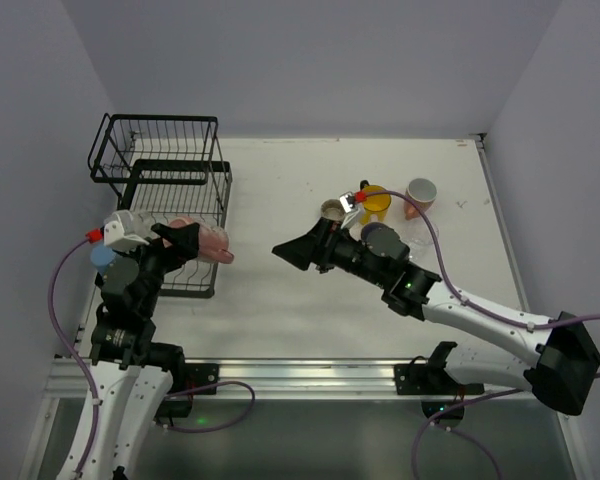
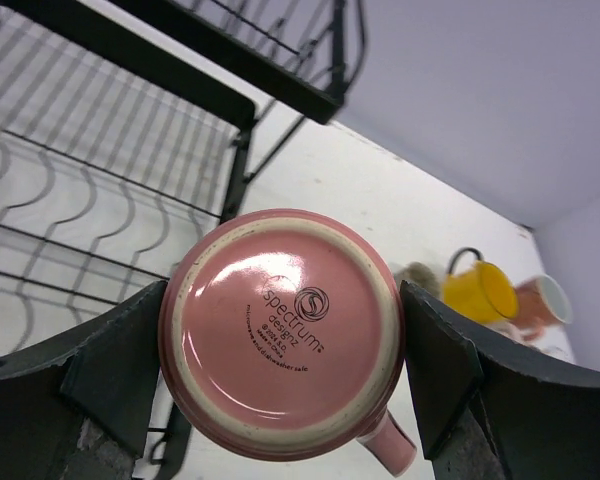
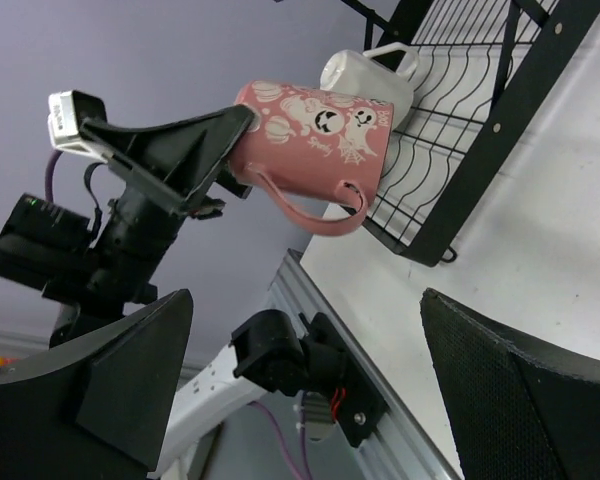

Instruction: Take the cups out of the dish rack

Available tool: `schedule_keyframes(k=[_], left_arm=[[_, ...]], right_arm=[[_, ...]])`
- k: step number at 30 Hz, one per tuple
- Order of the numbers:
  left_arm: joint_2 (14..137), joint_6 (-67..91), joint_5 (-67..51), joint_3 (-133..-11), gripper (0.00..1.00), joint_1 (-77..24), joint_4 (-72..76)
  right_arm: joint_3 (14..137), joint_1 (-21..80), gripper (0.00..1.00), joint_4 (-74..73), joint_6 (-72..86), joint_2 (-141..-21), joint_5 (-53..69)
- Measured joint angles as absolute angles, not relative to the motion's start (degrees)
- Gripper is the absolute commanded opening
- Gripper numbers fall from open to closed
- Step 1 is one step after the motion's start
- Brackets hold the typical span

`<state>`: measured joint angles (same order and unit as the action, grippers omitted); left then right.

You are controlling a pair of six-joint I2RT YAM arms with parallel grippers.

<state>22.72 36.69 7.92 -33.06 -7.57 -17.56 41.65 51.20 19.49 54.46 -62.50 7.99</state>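
A pink mug (image 2: pixel 282 330) with white ghost and pumpkin prints (image 3: pixel 315 135) hangs on its side in the air at the right front corner of the black wire dish rack (image 1: pixel 160 160). My left gripper (image 1: pixel 185 243) is shut on it, one finger on each side, and the mug's base faces the wrist camera. A white cup (image 3: pixel 365 75) lies on the rack's lower tray. My right gripper (image 1: pixel 285 250) is open and empty at mid-table, pointing left toward the mug. A yellow cup (image 1: pixel 375 203), a salmon cup (image 1: pixel 420 193) and a beige cup (image 1: pixel 333 210) stand on the table behind the right arm.
The rack (image 2: pixel 110 170) sits at the far left next to the side wall. White walls close in the table on the left, back and right. A metal rail (image 1: pixel 300 375) with both arm bases runs along the near edge.
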Motion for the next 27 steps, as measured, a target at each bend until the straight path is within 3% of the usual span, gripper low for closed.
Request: schedule_keyframes(k=[8, 17, 23, 27], left_arm=[[21.69, 45.47, -9.87, -28.88, 0.00, -7.57, -7.01], [21.96, 58.81, -21.76, -22.92, 0.00, -7.57, 11.31], [23.31, 65.47, -26.57, -20.27, 0.00, -7.60, 20.78], [23.22, 67.37, -28.14, -19.55, 0.13, -7.68, 23.20]], right_arm=[[40.99, 52.47, 0.99, 25.41, 61.63, -69.04, 3.55], [40.91, 52.47, 0.97, 29.87, 64.90, -71.44, 4.62], [42.83, 52.49, 0.69, 36.25, 65.73, -74.78, 10.31], [44.36, 52.51, 0.56, 42.50, 67.00, -76.55, 13.37]])
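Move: The pink mug is already in the left gripper; the open right gripper it goes to is about 24 cm to that hand's right, 5 cm nearer the base and some 3 cm higher. From the right hand, the mug's middle lies about 20 cm left, 6 cm ahead, 3 cm below. The white mug stands 19 cm left and 12 cm ahead of the left hand, 13 cm down; the stone cup 20 cm ahead and 9 cm right of the right hand, 20 cm down. Carry the pink mug right about 11 cm, rising 6 cm and drawing back slightly towards the base, swinging the left wrist some 40 degrees clockwise and rolling its left side down so the mouth faces the right gripper; keep the hold. Bring the open right gripper left to meet the mug, dipping slightly, then rising, and start closing its fingers about the rim, one inside the mouth. ##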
